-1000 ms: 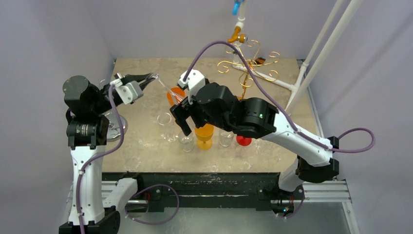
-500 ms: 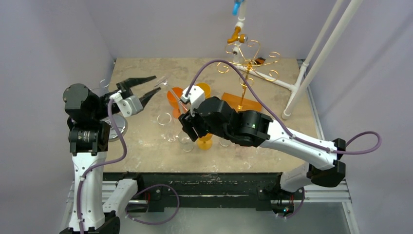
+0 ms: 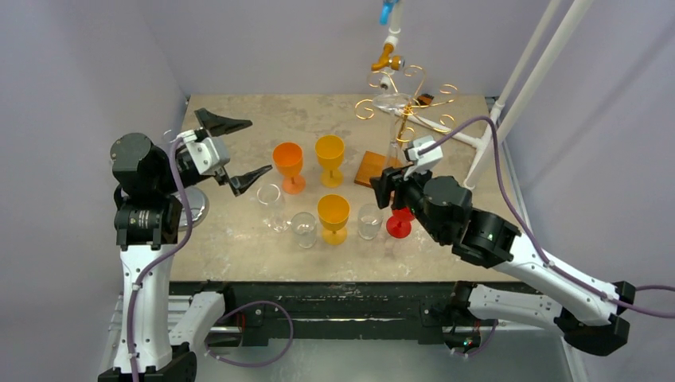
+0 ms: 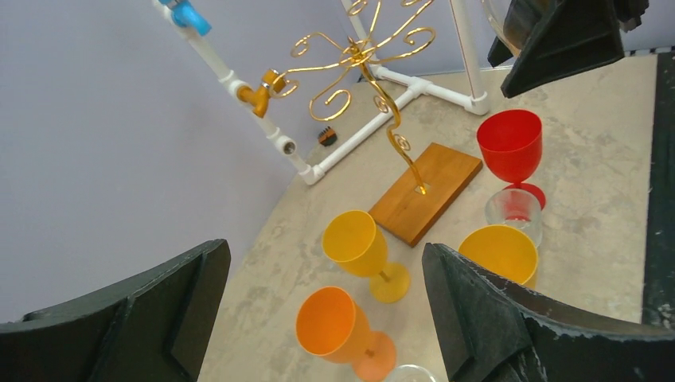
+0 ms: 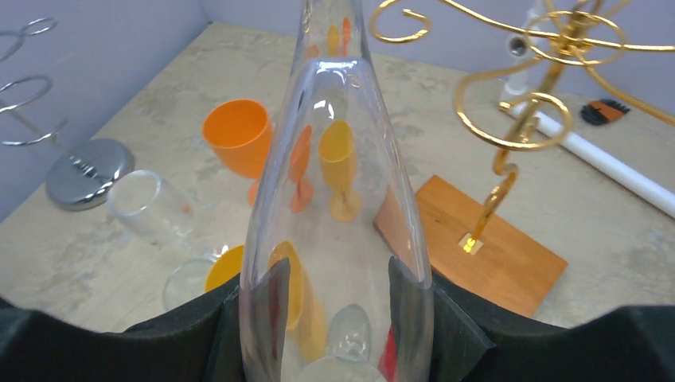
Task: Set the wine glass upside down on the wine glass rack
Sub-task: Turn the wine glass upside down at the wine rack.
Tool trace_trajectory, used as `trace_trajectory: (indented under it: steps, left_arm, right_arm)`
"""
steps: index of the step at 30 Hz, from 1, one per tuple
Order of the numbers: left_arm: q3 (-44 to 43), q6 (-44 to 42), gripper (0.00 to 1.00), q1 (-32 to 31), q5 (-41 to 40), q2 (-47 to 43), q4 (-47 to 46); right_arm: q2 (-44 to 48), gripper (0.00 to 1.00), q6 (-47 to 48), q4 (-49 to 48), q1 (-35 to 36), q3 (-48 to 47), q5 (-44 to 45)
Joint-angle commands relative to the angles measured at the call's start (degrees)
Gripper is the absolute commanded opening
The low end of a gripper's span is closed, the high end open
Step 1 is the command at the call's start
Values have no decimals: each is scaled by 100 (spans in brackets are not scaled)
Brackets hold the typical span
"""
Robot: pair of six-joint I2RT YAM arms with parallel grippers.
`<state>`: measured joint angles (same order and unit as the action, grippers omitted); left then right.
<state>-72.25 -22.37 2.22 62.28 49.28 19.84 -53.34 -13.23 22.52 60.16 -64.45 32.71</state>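
Observation:
The wine glass (image 5: pixel 338 159) is clear, and my right gripper (image 5: pixel 338 274) is shut on its bowl, with the stem pointing away from the wrist. In the top view the wine glass (image 3: pixel 393 139) reaches from my right gripper (image 3: pixel 388 185) up to the gold wine glass rack (image 3: pixel 407 103), its foot close to the spiral arms. The rack's stem stands in a wooden base (image 3: pixel 372 165). My left gripper (image 3: pixel 259 147) hangs wide open and empty over the table's left side. Through its fingers I see the rack (image 4: pixel 362 56).
On the table stand an orange goblet (image 3: pixel 288 163), two yellow goblets (image 3: pixel 329 155) (image 3: pixel 333 215), a red goblet (image 3: pixel 398 225) and clear glasses (image 3: pixel 271 199) (image 3: pixel 303 228) (image 3: pixel 368 223). A silver rack base (image 3: pixel 193 208) sits at the left. A white pipe frame (image 3: pixel 446 127) runs behind the gold rack.
My left gripper opened wide and let go of the clear glass. My right gripper closed on its bowl and carried it right, up to the gold rack.

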Motion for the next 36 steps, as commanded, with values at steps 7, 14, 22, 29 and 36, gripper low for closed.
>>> trace_trajectory:
  steps: [7, 14, 22, 29, 36]
  left_arm:
    - [126, 712, 100, 16, -238, 141, 468]
    - [-209, 487, 100, 16, -528, 695, 1232]
    - [-193, 316, 100, 18, -541, 636, 1354]
    - [-108, 145, 100, 18, -612, 618, 1388]
    - [-242, -23, 100, 18, -671, 648, 1612]
  right_arm:
    - [891, 0, -30, -708, -983, 922, 480]
    - [658, 0, -210, -579, -1366, 1232, 462]
    - [427, 0, 67, -908, -2235, 1359, -278]
    - [201, 0, 284, -1118, -2504, 1561, -694]
    - [-129, 0, 585, -1362, -2534, 1641, -846]
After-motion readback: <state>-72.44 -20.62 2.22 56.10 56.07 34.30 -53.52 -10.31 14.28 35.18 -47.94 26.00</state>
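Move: The right hand holds the clear wine glass upside down, foot up; the near curl of the gold wine glass rack lies some 15 cm ahead of this hand, 7 cm to its right and 8 cm below, with the rack's wooden base about 22 cm ahead, 9 cm right and 34 cm down. The red glass stands 4 cm ahead, 9 cm right and 27 cm below. From the empty left hand that curl lies roughly 15 cm ahead, 30 cm right and 17 cm below. Still pinching the inverted glass by its bowl, the right hand first sweeps to its right, away from the left hand, then sinks and reaches forward over the red glass towards the near side of the rack, some 10 cm right, 10 cm down and 7 cm forward in all, turning nearly 20 degrees clockwise as it goes. The left hand, empty and kept wide open, drops about 7 cm and eases 3 cm forward, its wrist turning over 20 degrees, then stays there. ##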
